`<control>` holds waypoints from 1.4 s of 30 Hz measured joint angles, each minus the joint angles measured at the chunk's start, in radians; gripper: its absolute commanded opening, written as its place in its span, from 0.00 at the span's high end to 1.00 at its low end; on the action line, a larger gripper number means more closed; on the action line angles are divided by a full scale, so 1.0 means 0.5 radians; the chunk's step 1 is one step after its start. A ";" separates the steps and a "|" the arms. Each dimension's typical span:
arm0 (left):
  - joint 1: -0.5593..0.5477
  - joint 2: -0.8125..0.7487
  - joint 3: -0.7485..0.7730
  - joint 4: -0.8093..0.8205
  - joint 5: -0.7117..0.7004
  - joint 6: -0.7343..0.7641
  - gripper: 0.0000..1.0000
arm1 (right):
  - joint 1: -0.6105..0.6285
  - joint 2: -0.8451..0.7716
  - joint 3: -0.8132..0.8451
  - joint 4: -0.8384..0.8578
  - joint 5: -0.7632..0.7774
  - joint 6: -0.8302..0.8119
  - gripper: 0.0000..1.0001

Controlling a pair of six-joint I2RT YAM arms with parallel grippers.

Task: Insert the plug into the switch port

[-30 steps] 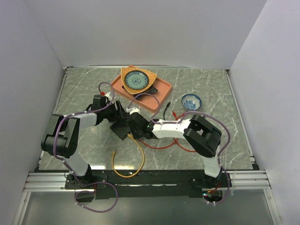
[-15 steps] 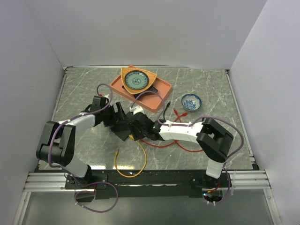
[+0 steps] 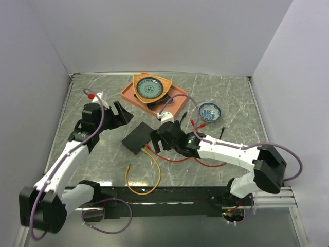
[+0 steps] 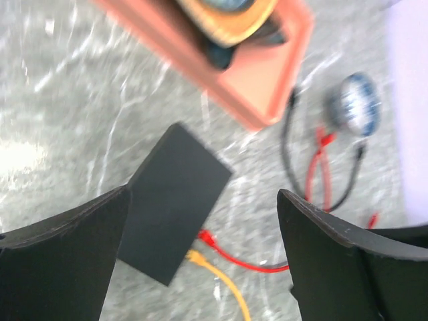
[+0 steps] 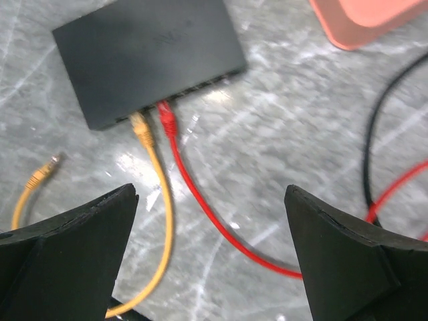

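Observation:
The flat black switch (image 3: 139, 137) lies mid-table; its row of ports (image 5: 190, 90) faces my right wrist camera. A yellow plug (image 5: 141, 127) and a red plug (image 5: 166, 118) sit side by side against that port edge, apparently in two sockets. They also show at the box's lower edge in the left wrist view: red plug (image 4: 206, 235), yellow plug (image 4: 194, 255). My right gripper (image 5: 210, 194) hangs open just to the right of the plugs, holding nothing, with the red cable running under it. My left gripper (image 4: 204, 194) is open above and left of the switch (image 4: 175, 200), apart from it.
An orange tray (image 3: 175, 98) with a patterned dish stands behind the switch. A small blue bowl (image 3: 209, 111) sits at right, with black and red leads (image 3: 186, 121) beside it. The yellow cable loops toward the near edge, and its free end (image 3: 127, 169) lies loose there.
Both grippers have opened and drawn back from the switch: the left arm up and to the left, the right arm toward the right. The switch and plugs stay put.

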 measured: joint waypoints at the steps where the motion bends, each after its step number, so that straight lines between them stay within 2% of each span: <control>1: 0.000 -0.085 0.000 -0.005 -0.003 -0.011 0.04 | 0.000 -0.045 -0.029 -0.024 0.021 0.008 0.01; 10: 0.000 -0.594 0.020 -0.096 -0.039 -0.105 0.04 | -0.048 -0.439 -0.275 -0.172 0.238 0.143 0.01; 16: -0.001 -0.980 0.032 -0.105 -0.166 -0.170 0.04 | -0.309 -0.505 -0.432 -0.201 0.266 0.249 0.01; 21: -0.002 -1.220 0.036 -0.105 -0.298 -0.227 0.04 | -0.526 -0.500 -0.559 -0.182 0.188 0.313 0.07; 24: -0.002 -1.258 0.036 -0.114 -0.377 -0.259 0.04 | -0.613 -0.455 -0.565 -0.146 0.143 0.349 0.11; 27: -0.002 -1.246 0.036 -0.159 -0.435 -0.270 0.04 | -0.650 -0.352 -0.551 -0.108 0.115 0.375 0.21; 28: -0.002 -1.238 0.036 -0.174 -0.444 -0.270 0.04 | -0.658 -0.304 -0.539 -0.098 0.108 0.385 0.27; 31: -0.002 -1.199 0.037 -0.203 -0.467 -0.275 0.04 | -0.684 -0.124 -0.474 -0.097 0.089 0.424 0.34; 41: -0.002 -1.073 0.040 -0.231 -0.473 -0.315 0.04 | -0.828 0.172 -0.322 -0.088 0.080 0.521 0.43; 42: -0.002 -1.067 0.040 -0.231 -0.473 -0.315 0.04 | -0.842 0.196 -0.314 -0.080 0.077 0.523 0.47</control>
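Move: Over to the right, where the loose black cable crosses a red one, is the spot the right hand heads for: about 15 cm to its right, 6 cm ahead and 12 cm below. The black plug lies some 13 cm right and 18 ahead of this hand, the paired red plugs roughly 19 right and 15 ahead, the switch about 7 left and 6 ahead, all at table height. From the left hand the crossing is about 24 cm right, 4 back and 17 below. Swinging right about 15 cm, away from the switch, the empty right hand then sinks some 9 cm while easing forward towards the cable crossing, turning about 35 degrees clockwise, tipping further down and partly closing, its fingertips ending low over the cables. The left hand climbs about 17 cm, backing off and to the left with its fingers tilting up, then settles slightly down and forward, still open. ##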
